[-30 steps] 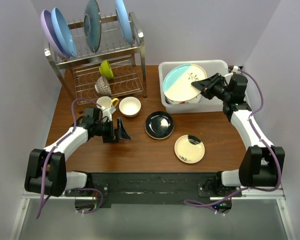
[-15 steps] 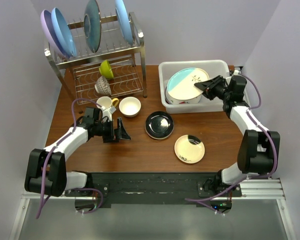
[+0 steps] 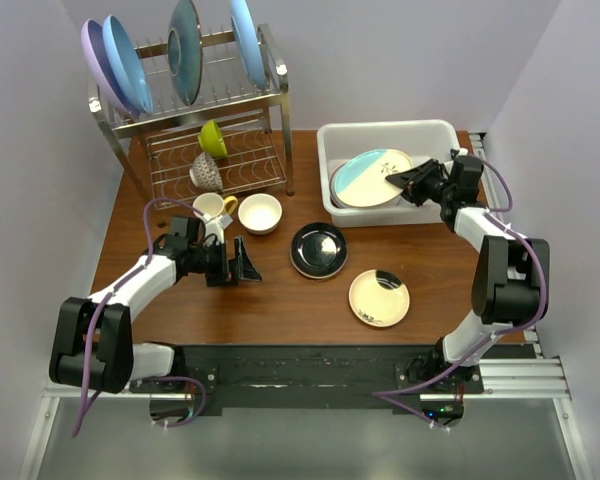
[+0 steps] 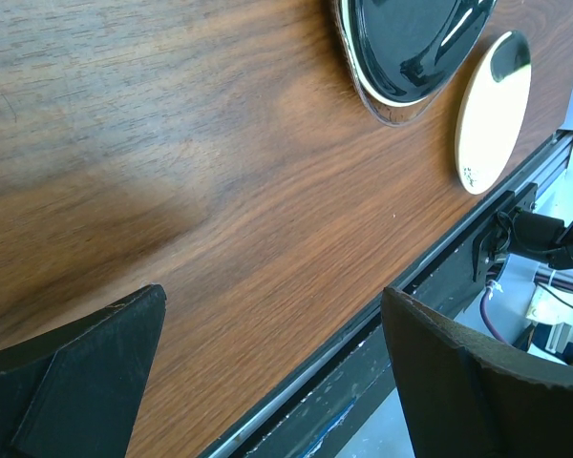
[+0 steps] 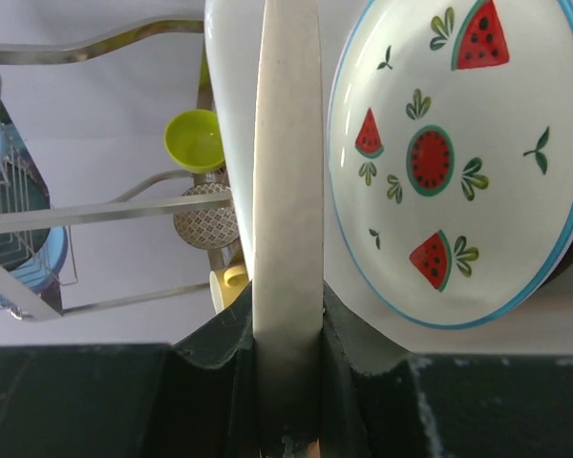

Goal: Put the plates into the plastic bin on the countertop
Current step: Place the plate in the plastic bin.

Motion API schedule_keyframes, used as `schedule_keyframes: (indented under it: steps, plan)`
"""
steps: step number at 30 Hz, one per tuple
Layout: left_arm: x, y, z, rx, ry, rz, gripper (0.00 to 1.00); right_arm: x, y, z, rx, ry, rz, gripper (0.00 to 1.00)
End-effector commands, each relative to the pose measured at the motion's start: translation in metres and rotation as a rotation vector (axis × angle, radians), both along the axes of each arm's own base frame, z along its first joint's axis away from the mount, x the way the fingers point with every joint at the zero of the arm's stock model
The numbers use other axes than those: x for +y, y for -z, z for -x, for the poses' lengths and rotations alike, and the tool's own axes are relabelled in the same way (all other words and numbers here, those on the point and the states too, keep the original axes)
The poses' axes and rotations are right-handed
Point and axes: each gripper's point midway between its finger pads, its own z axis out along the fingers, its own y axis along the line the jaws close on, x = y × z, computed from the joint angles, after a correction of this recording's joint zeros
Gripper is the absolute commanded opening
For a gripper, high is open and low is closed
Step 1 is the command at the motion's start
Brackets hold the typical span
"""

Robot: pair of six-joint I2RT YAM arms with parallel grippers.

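My right gripper is shut on the rim of the teal-and-cream plate, which is still held tilted over the other plates in the white plastic bin. In the right wrist view that rim stands edge-on between my jaws, with the watermelon-slice plate right beside it. A glossy black plate and a small cream plate rest on the countertop. My left gripper hovers open and holds nothing, left of the black plate and the cream plate.
A steel wire rack at the back left holds large blue and lilac plates, a green bowl and a patterned bowl. A mug and a deep cream bowl stand in front of it.
My right gripper has lowered the teal-and-cream plate further down into the bin, and the wrist has come down with it. The left arm has not moved.
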Motion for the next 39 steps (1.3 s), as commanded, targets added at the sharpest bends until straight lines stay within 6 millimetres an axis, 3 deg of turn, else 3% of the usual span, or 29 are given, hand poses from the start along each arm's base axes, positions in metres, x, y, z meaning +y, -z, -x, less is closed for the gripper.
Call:
schedule_keyframes:
  steps: [1, 19, 39]
  plan:
    - [-0.004, -0.004, -0.002, -0.038, 0.029, 0.023, 1.00, 0.002, -0.059, -0.020, -0.222, -0.034, -0.009, 0.00]
    - [-0.004, -0.003, -0.002, -0.033, 0.029, 0.023, 1.00, 0.002, -0.024, -0.043, -0.158, -0.033, -0.055, 0.00]
    - [-0.005, -0.002, -0.002, -0.030, 0.030, 0.024, 1.00, 0.027, 0.007, -0.053, -0.063, -0.097, -0.014, 0.00]
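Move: The right hand still pinches the blue-and-white plate by its right-hand rim. The watermelon plate on top of the stack in the bin lies about 6 cm to its left, 3 cm ahead and some 11 cm below. The bin's middle is roughly 3 cm right and 6 cm ahead; the black plate is about 13 cm back and 16 cm left. From the idle left hand the watermelon plate lies some 22 cm ahead and 30 cm to the right. Keeping its pinch on the rim of the blue-and-white plate, the right hand lowers it deeper into the bin, towards the watermelon plate on the stack. It sinks about 5 cm while easing some 4 cm forward, the descent all but stopping near the end as the hand creeps on forward and slightly left. The wrist hardly tilts and the fingers stay shut; contact with the stack can't be made out. ##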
